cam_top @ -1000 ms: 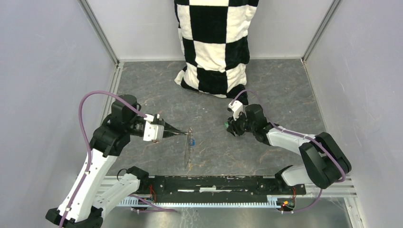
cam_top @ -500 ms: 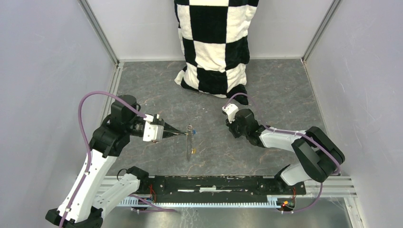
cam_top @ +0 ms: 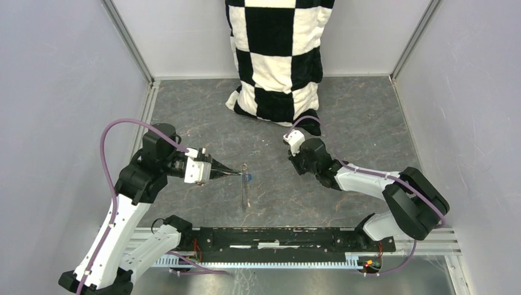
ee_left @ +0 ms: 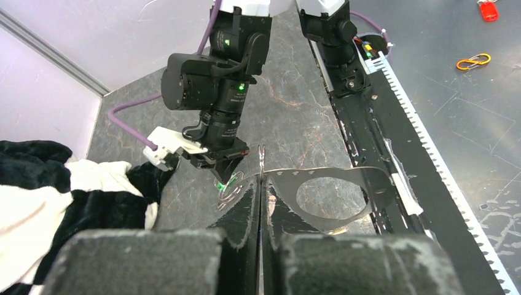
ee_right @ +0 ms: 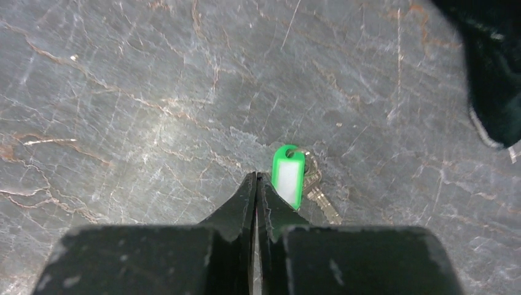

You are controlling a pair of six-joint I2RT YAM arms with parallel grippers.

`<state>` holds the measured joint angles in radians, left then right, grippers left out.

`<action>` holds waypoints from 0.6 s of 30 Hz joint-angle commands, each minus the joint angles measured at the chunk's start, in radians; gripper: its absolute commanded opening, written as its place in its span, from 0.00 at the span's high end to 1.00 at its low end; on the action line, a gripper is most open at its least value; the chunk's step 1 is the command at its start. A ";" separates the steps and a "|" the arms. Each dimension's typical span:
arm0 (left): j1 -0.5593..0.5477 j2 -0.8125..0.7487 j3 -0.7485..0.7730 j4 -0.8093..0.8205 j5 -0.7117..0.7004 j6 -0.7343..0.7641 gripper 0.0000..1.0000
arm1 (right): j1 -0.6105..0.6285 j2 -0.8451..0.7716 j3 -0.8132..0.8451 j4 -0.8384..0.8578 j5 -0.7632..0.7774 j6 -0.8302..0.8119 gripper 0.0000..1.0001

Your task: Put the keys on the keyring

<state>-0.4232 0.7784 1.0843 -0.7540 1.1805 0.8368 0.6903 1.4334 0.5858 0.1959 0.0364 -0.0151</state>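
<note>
My left gripper (cam_top: 232, 174) is shut on the keyring (cam_top: 244, 192), a silver-grey strap loop that hangs edge-on from its tips above the table. In the left wrist view the keyring (ee_left: 375, 184) spreads to the right of my left gripper (ee_left: 262, 179), with a thin silver ring (ee_left: 262, 157) standing at the tips. A blue key (cam_top: 249, 177) dangles beside the strap. My right gripper (ee_right: 256, 177) points down at the table, shut with nothing between its fingers. The green key (ee_right: 287, 174) lies flat on the table just right of those tips. From the top view the green key is hidden under the right wrist (cam_top: 302, 157).
The black-and-white checkered cloth (cam_top: 276, 55) hangs at the back and rests on the table just behind the right wrist; its dark edge (ee_right: 497, 86) shows in the right wrist view. Grey walls close both sides. The black base rail (cam_top: 282, 236) runs along the near edge.
The right gripper has gone from open to shut and shifted slightly back and left, covering the green key from above. The left gripper held still; the hanging strap swung a little.
</note>
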 commanded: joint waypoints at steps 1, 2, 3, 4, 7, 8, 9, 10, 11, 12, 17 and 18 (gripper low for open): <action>-0.003 -0.010 0.032 0.016 0.014 -0.038 0.98 | 0.002 -0.046 0.059 0.004 0.011 -0.019 0.83; -0.002 -0.010 0.032 0.016 0.014 -0.038 0.98 | -0.003 -0.046 0.071 -0.003 0.025 -0.049 0.74; -0.002 -0.011 0.032 0.016 0.015 -0.039 0.98 | -0.011 -0.040 0.087 -0.024 0.017 -0.097 0.70; -0.002 -0.013 0.032 0.015 0.015 -0.038 0.98 | -0.022 -0.034 0.112 -0.047 -0.013 -0.173 0.67; -0.003 -0.014 0.032 0.016 0.017 -0.038 0.98 | -0.086 -0.011 0.147 -0.098 -0.212 -0.405 0.64; -0.003 -0.014 0.032 0.016 0.018 -0.037 0.98 | -0.122 -0.005 0.149 -0.117 -0.295 -0.476 0.62; -0.002 -0.012 0.032 0.016 0.021 -0.035 0.98 | -0.160 0.004 0.155 -0.136 -0.412 -0.531 0.62; -0.002 -0.011 0.032 0.016 0.022 -0.037 0.98 | -0.205 0.020 0.167 -0.157 -0.503 -0.563 0.62; -0.002 -0.010 0.034 0.016 0.022 -0.041 0.98 | -0.244 0.034 0.184 -0.169 -0.578 -0.582 0.62; -0.002 -0.010 0.035 0.017 0.022 -0.043 0.98 | -0.280 0.054 0.207 -0.184 -0.648 -0.592 0.62; -0.003 -0.010 0.031 0.016 0.021 -0.036 0.98 | -0.367 0.182 0.339 -0.334 -0.850 -0.627 0.60; -0.002 -0.010 0.030 0.017 0.019 -0.034 0.98 | -0.369 0.204 0.351 -0.348 -0.850 -0.620 0.59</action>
<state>-0.4232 0.7757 1.0843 -0.7540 1.1805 0.8265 0.3382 1.5650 0.8459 -0.0402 -0.5968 -0.5636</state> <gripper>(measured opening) 0.023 0.398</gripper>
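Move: The green tag lies on the table some 4 cm ahead of the right hand, roughly level with it sideways and about 4 cm below. Its key lies some 3 cm to the right of the tag, and the cushion's near black corner is about 11 cm beyond the tag and 4 cm to its right. From the left hand, which holds the keyring, the green tag is about 21 cm ahead, 16 cm to the right and 33 cm down. The right hand, fingers shut and empty, goes about 5 cm forward while rising nearly 4 cm, then drifts some 2 cm right and sinks a little, ending above the table just beyond the green tag and about over its key. On the way its fingers open to a bit under half and the hand swings nearly 30 degrees counter-clockwise so the fingers point more to the left, while the left hand stays in place and keeps its pinch on the hanging keyring. ##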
